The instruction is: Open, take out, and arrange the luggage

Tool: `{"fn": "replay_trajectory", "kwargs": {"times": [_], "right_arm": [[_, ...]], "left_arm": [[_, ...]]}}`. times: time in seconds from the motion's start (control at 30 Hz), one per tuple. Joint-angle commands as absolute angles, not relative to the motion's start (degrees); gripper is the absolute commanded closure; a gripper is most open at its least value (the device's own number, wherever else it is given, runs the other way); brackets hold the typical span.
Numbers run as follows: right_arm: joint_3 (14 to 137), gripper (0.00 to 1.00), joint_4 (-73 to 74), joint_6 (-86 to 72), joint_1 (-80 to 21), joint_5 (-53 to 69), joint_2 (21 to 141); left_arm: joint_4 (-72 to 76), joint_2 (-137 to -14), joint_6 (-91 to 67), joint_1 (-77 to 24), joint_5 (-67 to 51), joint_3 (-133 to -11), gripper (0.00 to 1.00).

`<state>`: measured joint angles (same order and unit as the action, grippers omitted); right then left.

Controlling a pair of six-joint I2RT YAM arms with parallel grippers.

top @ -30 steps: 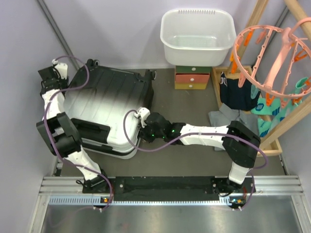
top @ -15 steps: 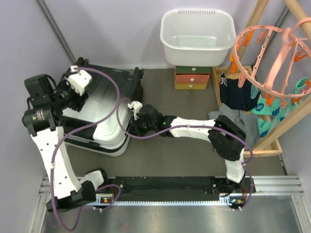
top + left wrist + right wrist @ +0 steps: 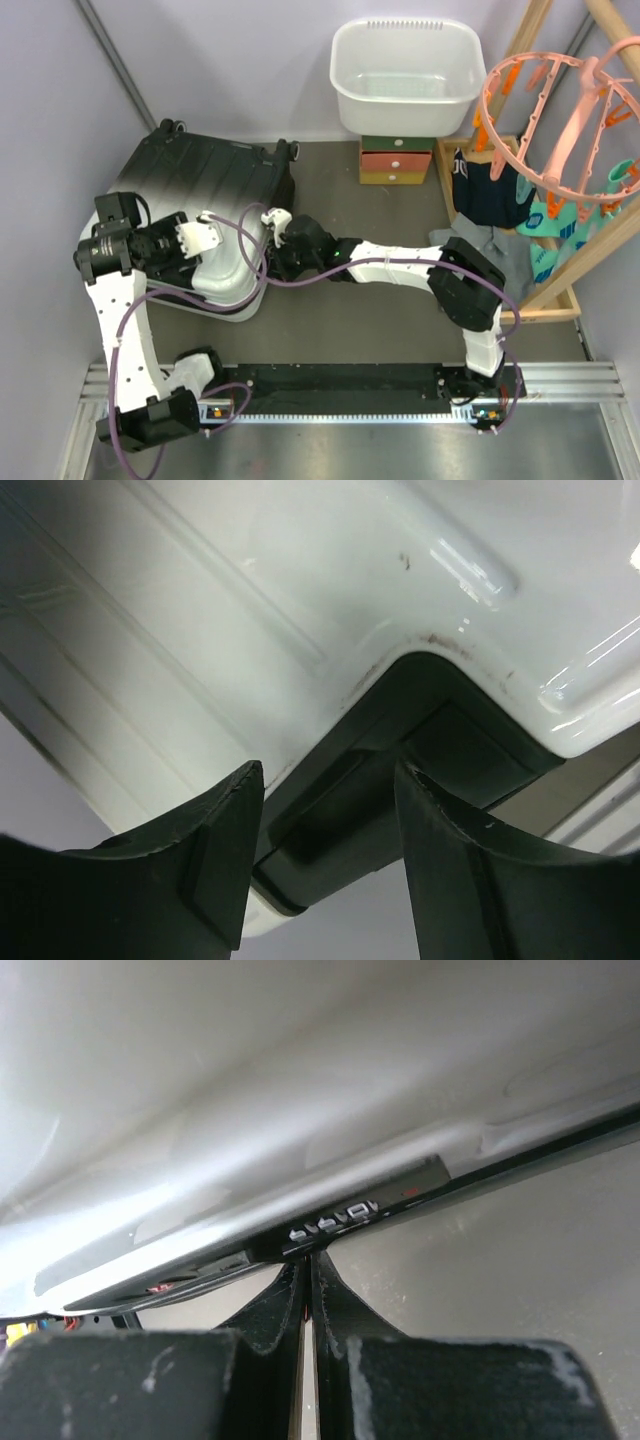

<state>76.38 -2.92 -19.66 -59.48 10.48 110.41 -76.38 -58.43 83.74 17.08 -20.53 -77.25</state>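
Observation:
The luggage [image 3: 200, 185] lies flat at the left, a ribbed hard shell that runs from black at the far end to white at the near end, with wheels at its far corners. My left gripper [image 3: 218, 248] hangs over the white near end. In the left wrist view it [image 3: 330, 815] is open, with the black recessed handle [image 3: 400, 760] showing between its fingers, and it holds nothing. My right gripper [image 3: 270, 254] reaches to the case's right side. In the right wrist view it [image 3: 308, 1265] is shut, with its tips against the lock [image 3: 335, 1222] on the seam.
A white laundry basket [image 3: 405, 75] sits on a small green-and-orange drawer box [image 3: 396, 160] at the back. At the right, a wooden rack [image 3: 560, 270] carries a pink peg hanger [image 3: 560, 110] and dark clothes [image 3: 490, 190]. A grey cloth [image 3: 462, 242] lies on the floor. A wall runs close along the left.
My left arm has swung from the case's far black end down to its white near end, and its jaws have widened. The case has shifted left. My right arm has stretched left with it.

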Motion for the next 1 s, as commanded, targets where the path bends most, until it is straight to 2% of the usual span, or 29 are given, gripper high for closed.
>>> {"fn": "replay_trajectory", "kwargs": {"times": [0.0,0.13,0.33,0.5,0.63,0.73,0.83,0.97], "right_arm": [[83.5,1.0,-8.9,-18.0,-59.3,6.6,112.0],[87.6,1.0,-7.1,-18.0,-58.3,6.2,113.7],[87.7,1.0,-7.2,-17.2,-56.6,6.7,114.3],[87.4,1.0,-7.7,-17.7,-54.8,6.9,114.4],[89.1,1.0,-7.4,-17.8,-52.8,7.4,115.7],[92.0,1.0,-6.1,-16.3,-51.0,9.0,117.4],[94.0,1.0,-5.5,-14.1,-49.9,9.7,118.4],[95.2,1.0,-4.9,-11.2,-49.7,11.7,119.4]], "left_arm": [[-86.3,-61.2,88.2,17.1,-15.5,-78.9,0.41],[-84.0,-61.7,85.8,17.1,-11.8,-75.3,0.43],[-59.6,-57.0,77.3,17.0,-15.7,-63.0,0.37],[-43.3,-60.2,68.4,16.5,-17.7,-60.2,0.39],[-36.8,-64.0,62.9,13.3,-16.2,-59.9,0.39],[-37.5,-67.0,59.3,11.0,-15.6,-62.7,0.39],[-44.2,-69.7,59.1,10.9,-17.7,-69.9,0.38],[-71.2,-72.8,68.1,11.0,-26.4,-83.7,0.36]]}}
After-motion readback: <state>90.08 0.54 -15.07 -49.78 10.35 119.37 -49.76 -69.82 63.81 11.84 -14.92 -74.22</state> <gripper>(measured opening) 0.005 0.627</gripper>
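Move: The suitcase's black handle panel sits at my left fingertips, its middle about 3 cm back and 2 cm below; the far-left wheel is some 30 cm straight ahead and about 4 cm lower. From my right hand the lock strip is about 2 cm left and 1 cm up, level fore and aft. The far-right wheel stands roughly 28 cm ahead and 5 cm to the right, some 6 cm higher; the drawers are about 30 cm ahead, 31 cm right, at much the same height. I push the suitcase forward with both hands, away from my base. First my left hand eases about 3 cm left and a little down at the handle panel, while the shut right fingers nudge slightly left and forward at the seam under the lock strip. Then both drive forward together, about 10 cm in all; my left gripper stays open and turns counter-clockwise, my right turns a little clockwise. ##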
